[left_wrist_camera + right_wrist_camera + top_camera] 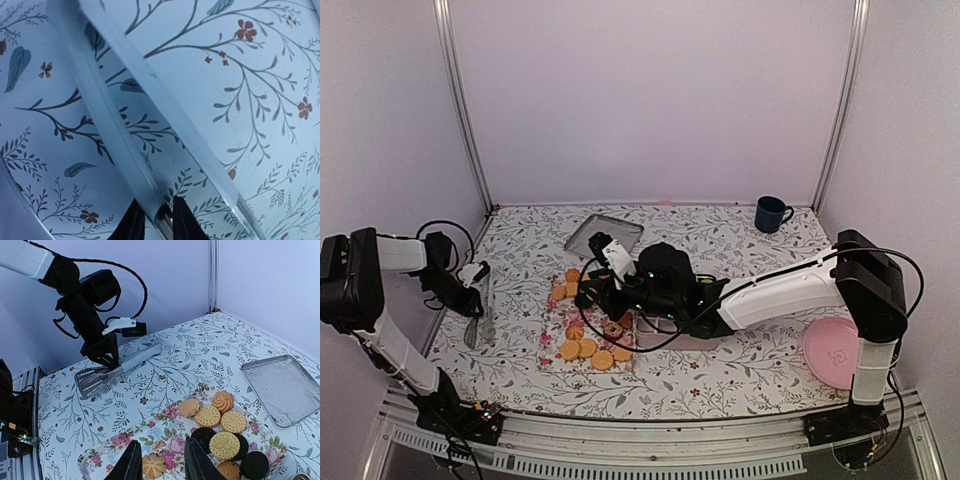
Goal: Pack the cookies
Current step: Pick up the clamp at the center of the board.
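Note:
The cookies (588, 348) lie on a flowered tray (552, 330) left of the table's middle; most are golden, a few dark. In the right wrist view the cookies (222, 425) cluster at the flowered tray's (170, 432) right end. My right gripper (162, 462) hovers partly open high over the tray, with one golden flower-shaped cookie (154, 466) seen below between its fingers. Metal tongs (127, 362) rest on the cloth by the left wall. My left gripper (159, 222) is shut on one arm of the tongs (115, 125), one finger on each side.
A shallow metal tray (603, 237) sits behind the cookies. A blue mug (770, 213) stands at the back right. A pink plate (832, 352) lies near the right arm's base. The right arm stretches across the table's middle, cables hanging from it.

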Available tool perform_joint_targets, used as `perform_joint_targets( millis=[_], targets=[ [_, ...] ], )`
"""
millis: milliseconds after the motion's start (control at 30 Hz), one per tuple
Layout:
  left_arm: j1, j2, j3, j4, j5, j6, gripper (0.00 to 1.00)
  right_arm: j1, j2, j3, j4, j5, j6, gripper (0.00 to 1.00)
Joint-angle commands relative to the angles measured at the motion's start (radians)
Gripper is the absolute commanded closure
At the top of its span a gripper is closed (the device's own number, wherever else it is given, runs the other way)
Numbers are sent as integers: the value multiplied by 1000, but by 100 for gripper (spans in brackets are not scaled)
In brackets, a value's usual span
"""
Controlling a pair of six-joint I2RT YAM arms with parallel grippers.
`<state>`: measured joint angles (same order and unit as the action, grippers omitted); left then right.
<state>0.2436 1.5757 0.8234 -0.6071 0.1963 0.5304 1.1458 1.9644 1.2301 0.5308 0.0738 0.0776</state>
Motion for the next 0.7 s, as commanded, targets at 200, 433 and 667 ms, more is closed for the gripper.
perform_joint_targets(
  millis=[200,433,667],
  targets=[
    [-6,20,39,-21,173,23,100,8,-52,2,-3,-22,25,56],
    [-106,-52,204,-216,502,114,100,-24,-65,22,30,-202,37,10],
    [-285,-77,415,-422,873,217,100,-101,-69,2,235,-472,139,1]
  ],
)
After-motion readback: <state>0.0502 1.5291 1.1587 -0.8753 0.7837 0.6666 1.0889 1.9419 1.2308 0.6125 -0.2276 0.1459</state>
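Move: The clamp lies flat by the table's left edge, one leg already between the left fingers. Its middle is about 4 cm ahead and 2 cm right of the left hand, 1 cm lower, with its heads towards the base. The cookie board is centred roughly 27 cm to the left hand's right and 1 cm back, the metal tray about 33 cm right and 20 cm ahead. From the right hand, the clamp is some 25 cm left, 6 cm ahead and 20 cm below. One leg of the clamp is pinched near its white-and-metal joint as the left fingers finish closing. Then the left hand speeds up and right, about 14 cm each way with a little forward, towards the cookie board, swinging its fingers outward to the right and yawing some 25 degrees clockwise. The empty right hand opens wide, rises about 3 cm and eases back slightly, turning counter-clockwise. ##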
